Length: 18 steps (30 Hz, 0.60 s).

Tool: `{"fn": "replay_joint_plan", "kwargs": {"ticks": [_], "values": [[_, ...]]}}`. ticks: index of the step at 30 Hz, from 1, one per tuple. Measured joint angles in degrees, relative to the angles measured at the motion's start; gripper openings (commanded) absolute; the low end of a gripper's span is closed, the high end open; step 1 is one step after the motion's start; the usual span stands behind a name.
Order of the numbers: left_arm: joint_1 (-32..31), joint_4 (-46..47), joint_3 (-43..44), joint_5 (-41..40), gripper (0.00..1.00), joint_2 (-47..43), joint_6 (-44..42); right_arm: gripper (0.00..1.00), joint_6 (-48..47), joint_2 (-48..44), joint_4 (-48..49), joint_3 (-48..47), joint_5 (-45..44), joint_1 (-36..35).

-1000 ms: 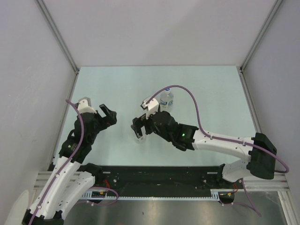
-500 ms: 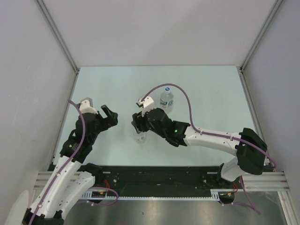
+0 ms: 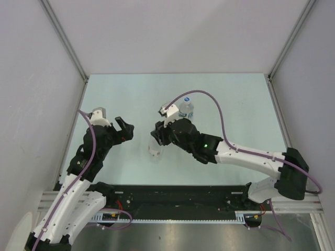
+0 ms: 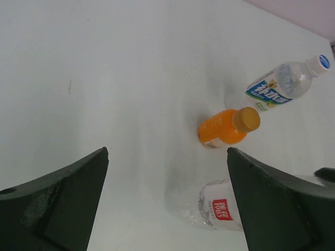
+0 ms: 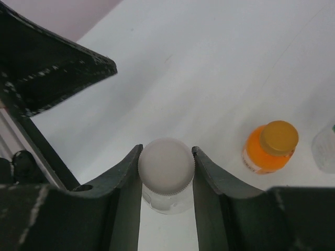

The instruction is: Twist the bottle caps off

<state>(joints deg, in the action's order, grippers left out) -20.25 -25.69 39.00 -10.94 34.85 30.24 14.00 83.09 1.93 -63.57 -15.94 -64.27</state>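
Observation:
In the right wrist view, my right gripper [image 5: 166, 150] is shut on the plain whitish bottle cap [image 5: 166, 167] of the slim clear bottle [image 3: 155, 152], which stands upright. That bottle's reddish label [image 4: 222, 209] shows in the left wrist view. The squat orange bottle [image 4: 221, 128] with its orange cap [image 4: 246, 119] stands just beyond it. Farther back is the clear blue-label bottle [image 4: 276, 84] with a white, blue-marked cap [image 4: 319, 64]. My left gripper [image 3: 123, 129] hangs open to the left of the slim bottle, holding nothing.
Grey walls with aluminium rails [image 3: 67, 47] enclose the pale table on three sides. The right arm [image 3: 246, 156] stretches across the near right, hiding the orange bottle from above. A black base rail [image 3: 172, 196] runs along the near edge.
My right gripper's jaws have closed from wide open onto the whitish cap. The right wrist shifted slightly over the slim bottle. My left gripper edged a little to the right.

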Motion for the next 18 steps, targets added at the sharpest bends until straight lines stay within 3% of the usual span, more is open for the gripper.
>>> {"fn": "replay_joint_plan", "kwargs": {"ticks": [6,11,15,18], "values": [[0.02,6.23,3.34,12.81,1.0,0.74,-5.33,0.0,4.46,-12.52,-4.35,-0.42,2.25,5.01],[0.0,17.16,8.44,31.23,1.0,5.31,-6.54,0.0,12.79,-20.04,-7.21,-1.18,11.78,19.39],[-0.52,26.47,8.66,45.22,1.0,9.01,-5.51,0.0,17.81,-22.95,-9.62,-1.18,21.64,26.1],[-2.49,30.75,8.63,51.1,1.0,11.87,-4.85,0.0,20.72,-23.91,-10.36,-1.18,28.81,29.86]]}}
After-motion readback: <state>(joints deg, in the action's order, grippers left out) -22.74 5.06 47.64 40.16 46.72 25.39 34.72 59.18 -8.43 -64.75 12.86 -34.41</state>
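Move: The right hand already holds the tall clear bottle by its neck, the bottle's middle about 10 cm straight below. From it, the orange bottle stands about 9 cm ahead, 6 cm right and 17 cm lower; the blue-capped bottle is some 17 cm ahead, 14 cm right and 14 cm lower. The open left hand has the tall bottle's middle about 13 cm to its right, 2 cm back and 8 cm below. Both hands rise and go right about 14 cm, right tilting the held bottle, open left turning 55 degrees clockwise. ##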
